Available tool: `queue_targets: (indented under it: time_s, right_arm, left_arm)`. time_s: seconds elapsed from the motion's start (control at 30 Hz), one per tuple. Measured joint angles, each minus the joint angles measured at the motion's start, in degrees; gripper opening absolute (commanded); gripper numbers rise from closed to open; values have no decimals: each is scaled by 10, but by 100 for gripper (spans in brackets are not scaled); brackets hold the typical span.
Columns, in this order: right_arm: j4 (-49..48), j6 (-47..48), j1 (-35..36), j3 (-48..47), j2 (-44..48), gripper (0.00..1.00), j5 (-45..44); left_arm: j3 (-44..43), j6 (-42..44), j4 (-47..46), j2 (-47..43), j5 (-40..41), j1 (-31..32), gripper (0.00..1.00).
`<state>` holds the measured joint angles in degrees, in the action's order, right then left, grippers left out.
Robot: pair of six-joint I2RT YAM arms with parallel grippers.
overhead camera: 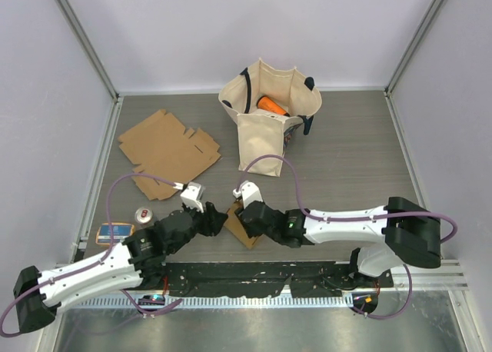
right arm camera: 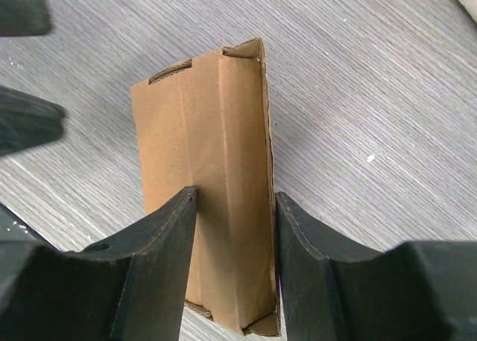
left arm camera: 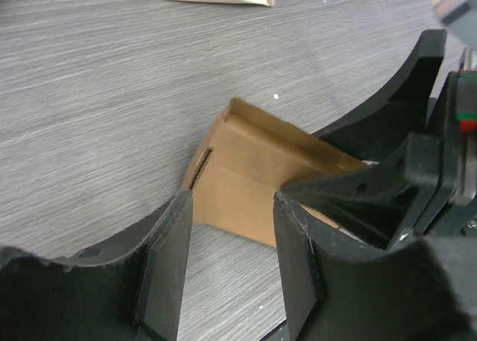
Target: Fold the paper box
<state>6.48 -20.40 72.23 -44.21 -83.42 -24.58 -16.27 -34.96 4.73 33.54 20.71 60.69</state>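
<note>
The paper box [overhead camera: 240, 230] is a small brown cardboard piece, partly folded, lying on the grey table between my two arms. In the right wrist view the box [right arm camera: 201, 125] has a raised narrow side, and my right gripper [right arm camera: 236, 199] is open across that side, one finger on each face. My left gripper [left arm camera: 231, 207] is open by the box [left arm camera: 246, 177], with part of it showing between its fingers [left arm camera: 168, 259]. From above, the left gripper [overhead camera: 215, 217] and right gripper [overhead camera: 247, 214] nearly meet over the box.
A flat unfolded cardboard blank [overhead camera: 167, 148] lies at the back left. A cream tote bag [overhead camera: 269, 114] with an orange item stands at the back centre. A small can [overhead camera: 144, 214] and a blue card [overhead camera: 115, 231] sit by the left arm.
</note>
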Motion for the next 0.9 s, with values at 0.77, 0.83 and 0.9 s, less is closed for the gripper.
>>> queue_targets:
  time_s: [0.77,0.83,0.9]
  right_arm:
    - [-70,-89,-103,117,61,81,126]
    - [-67,-91,-127,132,89,81,166]
    - [-69,-95,-148,139,106,81,202]
  left_arm:
    - [0,-99,9,187,-71,0,18]
    - [0,-99,2,186,-73,0,18]
    - [0,-99,-3,183,-73,0,19]
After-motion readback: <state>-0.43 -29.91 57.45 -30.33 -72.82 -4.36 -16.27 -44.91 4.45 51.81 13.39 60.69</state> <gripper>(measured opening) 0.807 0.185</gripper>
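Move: The right fingers still straddle the long flap edge of the paper box, its middle about 2 cm back, 1 cm left and 3 cm below them. From the left hand the box lies some 6 cm right, 1 cm back and 8 cm down. The cardboard sheet is about 19 cm ahead and 14 cm left of the left hand, the can 20 cm left and 2 cm ahead, both lower. Right hand releases the box, going about 4 cm right; left fingers narrow, sinking 8 cm towards the box. ##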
